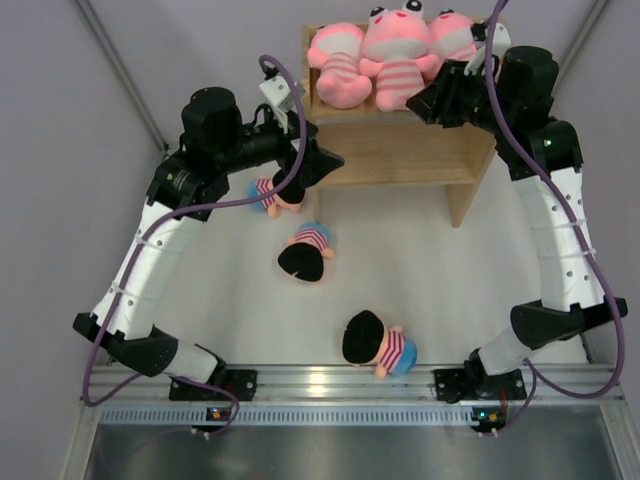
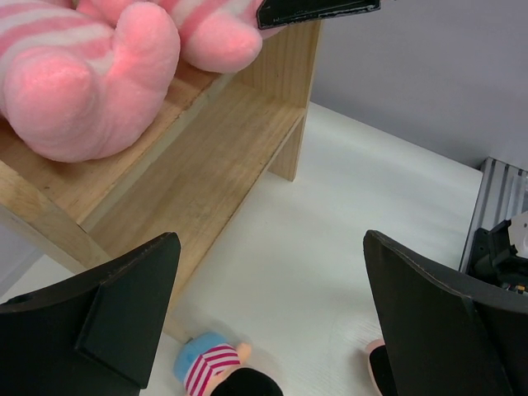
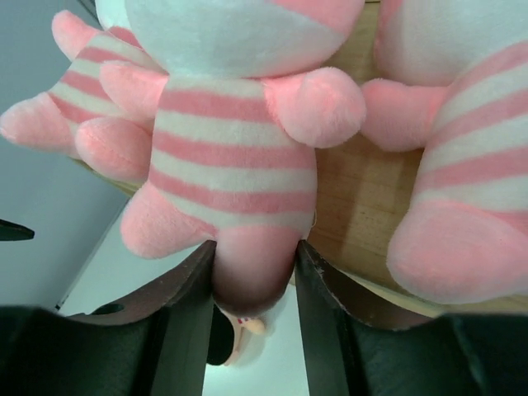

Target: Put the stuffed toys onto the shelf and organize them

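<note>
Three pink striped stuffed toys sit in a row on the top tier of the wooden shelf [image 1: 400, 150]: left [image 1: 338, 62], middle [image 1: 398, 50], right [image 1: 452, 35]. My right gripper [image 1: 425, 100] is at the shelf's front edge. In the right wrist view its jaws [image 3: 254, 256] press both sides of the middle pink toy's [image 3: 235, 157] leg. Three dolls in striped shirts lie on the table: one by the shelf's left foot [image 1: 277, 192], one in the middle [image 1: 308, 252], one near the front [image 1: 378, 342]. My left gripper [image 2: 271, 247] hangs wide open above the first doll [image 2: 208, 363], holding nothing.
The shelf's lower tier [image 2: 198, 165] is bare wood. Grey walls close in on both sides of the white table [image 1: 420, 270]. The arms' mounting rail [image 1: 330, 380] runs along the near edge.
</note>
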`<move>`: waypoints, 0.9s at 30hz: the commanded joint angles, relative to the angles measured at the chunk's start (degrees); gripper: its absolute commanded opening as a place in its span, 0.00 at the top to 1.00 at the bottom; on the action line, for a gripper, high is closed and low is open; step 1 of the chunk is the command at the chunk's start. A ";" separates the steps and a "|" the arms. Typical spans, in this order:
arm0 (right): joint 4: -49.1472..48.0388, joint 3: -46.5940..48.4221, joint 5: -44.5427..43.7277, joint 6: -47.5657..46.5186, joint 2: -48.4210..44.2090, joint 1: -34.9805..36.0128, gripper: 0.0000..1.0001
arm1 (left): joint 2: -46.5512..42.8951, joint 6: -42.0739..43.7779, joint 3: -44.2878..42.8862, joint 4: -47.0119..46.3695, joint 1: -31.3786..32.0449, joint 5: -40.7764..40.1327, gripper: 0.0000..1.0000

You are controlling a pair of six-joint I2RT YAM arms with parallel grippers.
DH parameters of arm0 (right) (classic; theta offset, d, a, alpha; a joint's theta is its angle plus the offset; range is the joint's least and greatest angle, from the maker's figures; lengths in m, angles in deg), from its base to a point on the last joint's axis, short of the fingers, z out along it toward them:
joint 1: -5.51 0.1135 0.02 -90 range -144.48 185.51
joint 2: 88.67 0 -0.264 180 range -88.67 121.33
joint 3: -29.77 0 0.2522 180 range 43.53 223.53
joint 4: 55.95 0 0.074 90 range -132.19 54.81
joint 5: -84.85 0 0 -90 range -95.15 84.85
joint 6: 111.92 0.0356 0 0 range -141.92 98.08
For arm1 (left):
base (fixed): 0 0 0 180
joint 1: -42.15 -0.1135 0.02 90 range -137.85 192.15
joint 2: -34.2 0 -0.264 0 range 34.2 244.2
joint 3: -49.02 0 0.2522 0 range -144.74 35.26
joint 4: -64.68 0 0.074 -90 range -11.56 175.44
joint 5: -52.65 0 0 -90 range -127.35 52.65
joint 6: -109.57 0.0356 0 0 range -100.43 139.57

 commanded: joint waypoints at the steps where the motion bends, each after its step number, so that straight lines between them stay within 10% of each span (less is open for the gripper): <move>1: -5.79 -0.57 -1.15 1.98 -3.77 -0.44 0.57 | -1.53 0.33 0.00 -1.26 -0.03 0.99 0.01; 27: -10.02 -4.44 -15.11 -5.48 -15.02 -1.31 0.39 | -3.64 4.72 2.90 -0.12 -0.11 -2.96 0.01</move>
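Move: The right fingers are already partly open, one on each side of the middle pink toy's foot; that toy's middle is about 8 cm ahead, 3 cm left and 2 cm above this hand. The left pink toy lies some 14 cm to the hand's left and 8 cm ahead, the right pink toy about 9 cm to its right and 9 cm ahead. From the left hand, the middle toy is roughly 17 cm forward and 15 cm right. Lift the right gripper off the middle toy's foot, opening the fingers further as you raise it 4 to 5 cm. Pause there briefly, then swing it right and back while climbing a little more, clear of the toys; end about 6 cm higher and 4 cm to the right, with the fingers tipped up some 15 degrees and turned slightly clockwise. ##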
